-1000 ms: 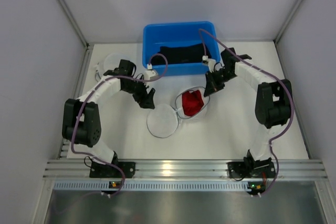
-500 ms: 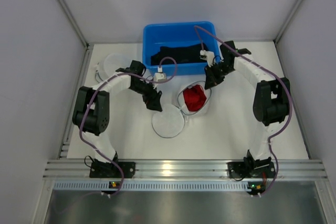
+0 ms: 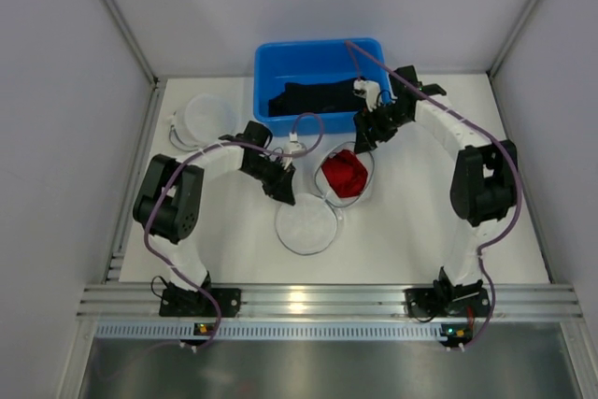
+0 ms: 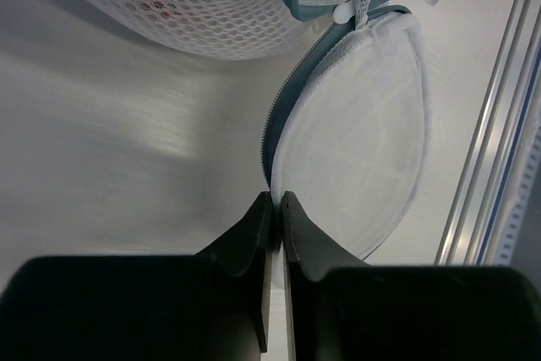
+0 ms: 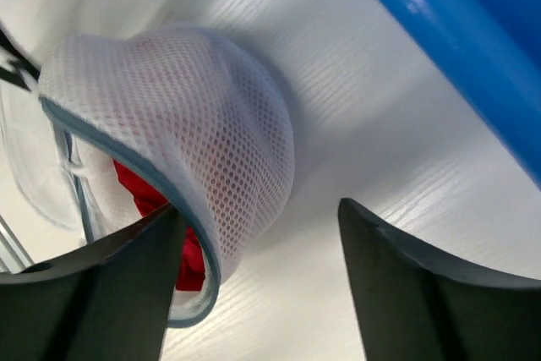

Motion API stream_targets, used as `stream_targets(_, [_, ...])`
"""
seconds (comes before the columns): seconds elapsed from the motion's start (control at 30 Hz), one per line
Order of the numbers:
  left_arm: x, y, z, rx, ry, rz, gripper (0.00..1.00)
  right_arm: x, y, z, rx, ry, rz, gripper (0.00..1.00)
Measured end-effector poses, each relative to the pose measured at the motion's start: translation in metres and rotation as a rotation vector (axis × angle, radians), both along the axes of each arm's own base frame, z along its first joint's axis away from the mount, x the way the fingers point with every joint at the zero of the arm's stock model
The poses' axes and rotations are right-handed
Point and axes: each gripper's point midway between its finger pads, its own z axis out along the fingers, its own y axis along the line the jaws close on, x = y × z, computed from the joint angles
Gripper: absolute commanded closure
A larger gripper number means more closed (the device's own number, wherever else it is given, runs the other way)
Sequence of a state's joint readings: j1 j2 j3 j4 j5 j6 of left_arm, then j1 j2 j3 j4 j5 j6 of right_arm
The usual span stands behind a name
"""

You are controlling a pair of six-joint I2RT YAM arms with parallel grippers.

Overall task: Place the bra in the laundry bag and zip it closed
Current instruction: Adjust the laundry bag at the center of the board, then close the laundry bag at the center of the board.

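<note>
The white mesh laundry bag (image 3: 358, 158) lies open mid-table with the red bra (image 3: 343, 176) inside its bowl half. Its flat round lid (image 3: 306, 225) lies open toward the near side. My left gripper (image 3: 283, 190) is shut on the lid's zipper edge; in the left wrist view the gripper (image 4: 276, 202) pinches the grey zipper band of the lid (image 4: 355, 150). My right gripper (image 3: 363, 137) is open at the bag's far rim; in the right wrist view its left finger is inside the mesh rim (image 5: 194, 116), beside the bra (image 5: 139, 196).
A blue bin (image 3: 264, 61) with a black garment (image 3: 313, 97) stands behind the bag, close to my right gripper. A second white round bag (image 3: 206, 117) lies at the back left. An aluminium rail (image 3: 308, 301) runs along the near edge.
My left gripper has moved right and nearer, dragging the lid with it. My right gripper has shifted a little left and back, toward the bin.
</note>
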State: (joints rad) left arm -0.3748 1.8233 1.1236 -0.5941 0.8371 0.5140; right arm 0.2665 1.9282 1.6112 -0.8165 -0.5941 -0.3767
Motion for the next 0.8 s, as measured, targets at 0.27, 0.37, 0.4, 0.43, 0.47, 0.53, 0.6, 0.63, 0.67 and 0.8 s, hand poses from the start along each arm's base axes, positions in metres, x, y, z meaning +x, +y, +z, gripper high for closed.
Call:
stream_targets(0.27, [-0.014,-0.01,0.033,-0.068,0.139,0.115,1.0,0.007,-0.01,0.054,0.01,-0.168,-0.065,0.01])
stream_targets(0.37, [-0.02,-0.016,0.043,-0.092,0.238,0.168,1.0,0.002,-0.015,0.079,0.02,-0.263,-0.056,0.01])
stream_targets(0.4, [-0.023,-0.018,0.047,-0.101,0.284,0.187,1.0,-0.002,-0.017,0.085,0.018,-0.294,-0.046,0.01])
stream_targets(0.43, [-0.026,-0.02,0.05,-0.11,0.325,0.203,1.0,-0.009,-0.02,0.09,0.011,-0.32,-0.033,0.01])
stream_targets(0.47, [-0.028,-0.022,0.054,-0.121,0.365,0.216,1.0,-0.016,-0.023,0.091,0.002,-0.334,-0.021,0.0])
stream_targets(0.53, [-0.033,-0.025,0.061,-0.14,0.439,0.235,1.0,-0.032,-0.03,0.091,-0.027,-0.377,0.028,0.01])
stream_targets(0.6, [-0.037,-0.027,0.067,-0.16,0.526,0.254,1.0,-0.047,-0.038,0.085,-0.06,-0.422,0.084,0.01])
stream_targets(0.63, [-0.039,-0.029,0.069,-0.169,0.574,0.262,1.0,-0.057,-0.042,0.081,-0.075,-0.438,0.11,0.01])
stream_targets(0.67, [-0.041,-0.03,0.07,-0.175,0.619,0.269,1.0,-0.07,-0.047,0.074,-0.094,-0.461,0.147,0.01])
stream_targets(0.8, [-0.044,-0.032,0.071,-0.184,0.766,0.298,1.0,-0.119,-0.061,0.057,-0.142,-0.582,0.289,0.0])
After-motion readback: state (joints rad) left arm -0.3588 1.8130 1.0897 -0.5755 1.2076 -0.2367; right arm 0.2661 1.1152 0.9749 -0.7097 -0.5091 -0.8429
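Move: The left hand is at the left edge of the bag's white round flap, whose middle is some 6 cm back, 4 cm to its right and slightly lower. The open laundry bag is about 7 cm ahead and 13 cm right. From the right hand, beside the bag's far right rim, the bag's middle lies roughly 7 cm back, 4 cm left and 6 cm down. The blue bin is some 16 cm ahead of that hand and 10 cm left. Up, then back towards its base and to the right, the right hand leaves the bag: it rises about 9 cm, then swings back some 12 cm while sinking partway, fingers spreading wide and tipping forward. The left hand finishes closing on the flap's edge and keeps the pinch, lifting about 7 cm while drawing back and slightly right; its wrist rotates some 45 degrees, swinging the fingertips back towards the base. ##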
